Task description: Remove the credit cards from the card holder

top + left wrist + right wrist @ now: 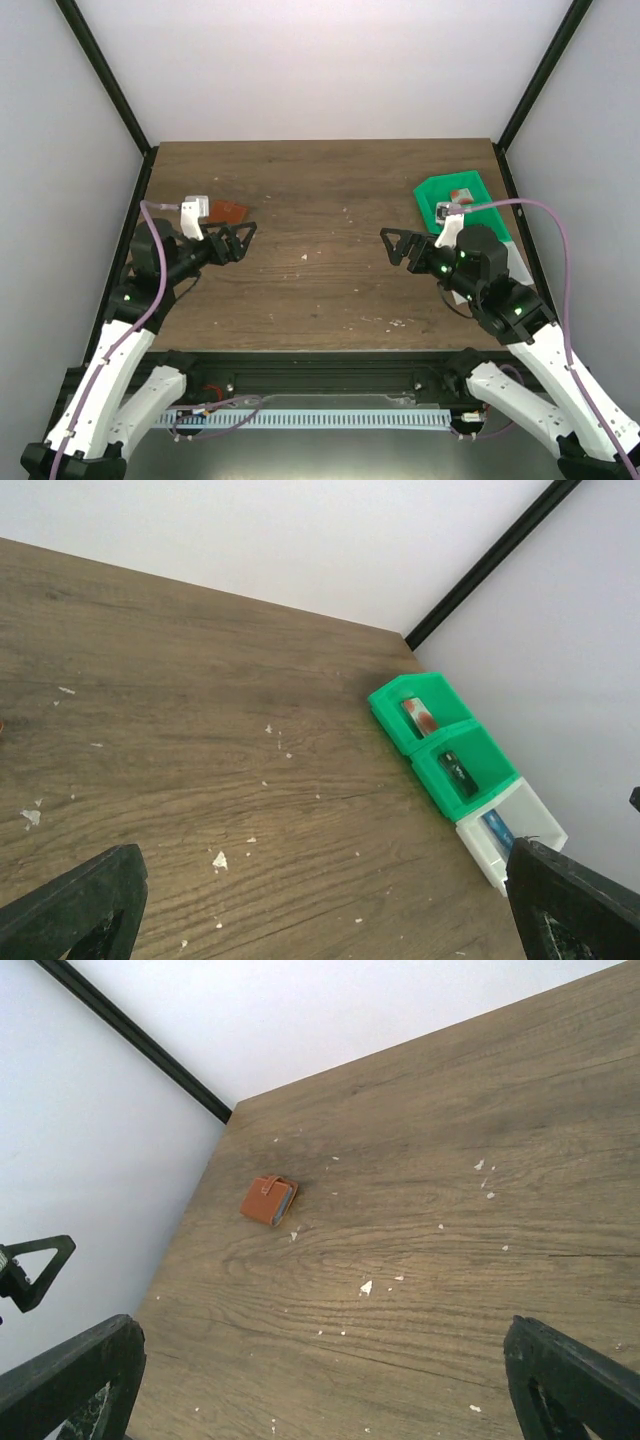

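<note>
The card holder (268, 1201) is a small reddish-brown leather wallet. It lies folded shut, strap over its edge, near the table's far left side (229, 212). Three credit cards lie in the bins at the right: a reddish-and-white one (420, 716), a dark one (457, 771) and a blue one (497, 831). My left gripper (238, 241) hovers just in front of the holder, pointing right, open and holding nothing (325, 920). My right gripper (398, 247) hovers mid-right, pointing left, open and holding nothing (322, 1385).
A row of bins stands at the table's right edge: two green bins (396, 693) (495, 756) and a white bin (480, 846); in the top view the green bins (432, 190) sit behind my right wrist. Pale crumbs (366, 1287) dot the wooden table (320, 180).
</note>
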`<act>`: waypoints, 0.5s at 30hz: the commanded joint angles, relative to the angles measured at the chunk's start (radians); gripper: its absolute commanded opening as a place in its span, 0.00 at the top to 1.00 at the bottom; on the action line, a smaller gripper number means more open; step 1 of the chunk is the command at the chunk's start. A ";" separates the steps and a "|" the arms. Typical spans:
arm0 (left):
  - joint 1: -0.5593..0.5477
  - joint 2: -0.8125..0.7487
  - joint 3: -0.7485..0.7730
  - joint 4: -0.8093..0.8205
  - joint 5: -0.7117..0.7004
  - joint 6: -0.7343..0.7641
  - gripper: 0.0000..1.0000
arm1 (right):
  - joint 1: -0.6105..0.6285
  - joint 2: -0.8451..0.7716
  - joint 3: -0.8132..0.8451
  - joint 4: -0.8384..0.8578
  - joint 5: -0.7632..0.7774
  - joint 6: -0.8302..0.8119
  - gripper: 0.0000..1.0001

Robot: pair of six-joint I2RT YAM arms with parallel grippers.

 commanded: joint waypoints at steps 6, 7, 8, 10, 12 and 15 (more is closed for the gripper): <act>0.004 0.031 -0.038 0.034 -0.053 -0.031 0.00 | -0.006 -0.034 -0.010 0.004 0.036 0.007 0.00; 0.004 0.045 -0.040 0.034 -0.075 -0.036 0.00 | -0.007 -0.036 -0.010 0.003 0.035 0.007 0.00; 0.004 0.060 -0.041 0.033 -0.104 -0.048 0.00 | -0.007 -0.040 -0.010 0.003 0.034 0.008 0.00; 0.005 0.105 -0.034 0.034 -0.178 -0.082 0.00 | -0.006 -0.048 -0.016 0.007 0.025 0.007 0.01; 0.011 0.159 -0.025 0.050 -0.240 -0.130 0.00 | -0.006 -0.057 -0.024 0.014 0.013 0.008 0.00; 0.093 0.273 -0.008 0.094 -0.205 -0.193 0.01 | -0.006 -0.066 -0.029 0.020 -0.006 0.008 0.00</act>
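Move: The brown card holder lies flat on the table some 17 cm ahead of the left hand, about 9 cm to its left and roughly 27 cm below. The table close around it is bare. The same card holder is some 20 cm ahead of the right hand, about 35 cm to its left and nearly 30 cm down. Down and forward, gathering speed from a near standstill, the left hand heads for the card holder, sinking about 5 cm and reaching about 4 cm out, with a small shift left. Its wrist tips down and swings counter-clockwise, some 10 degrees each; the fingers stay wide open and touch nothing. ##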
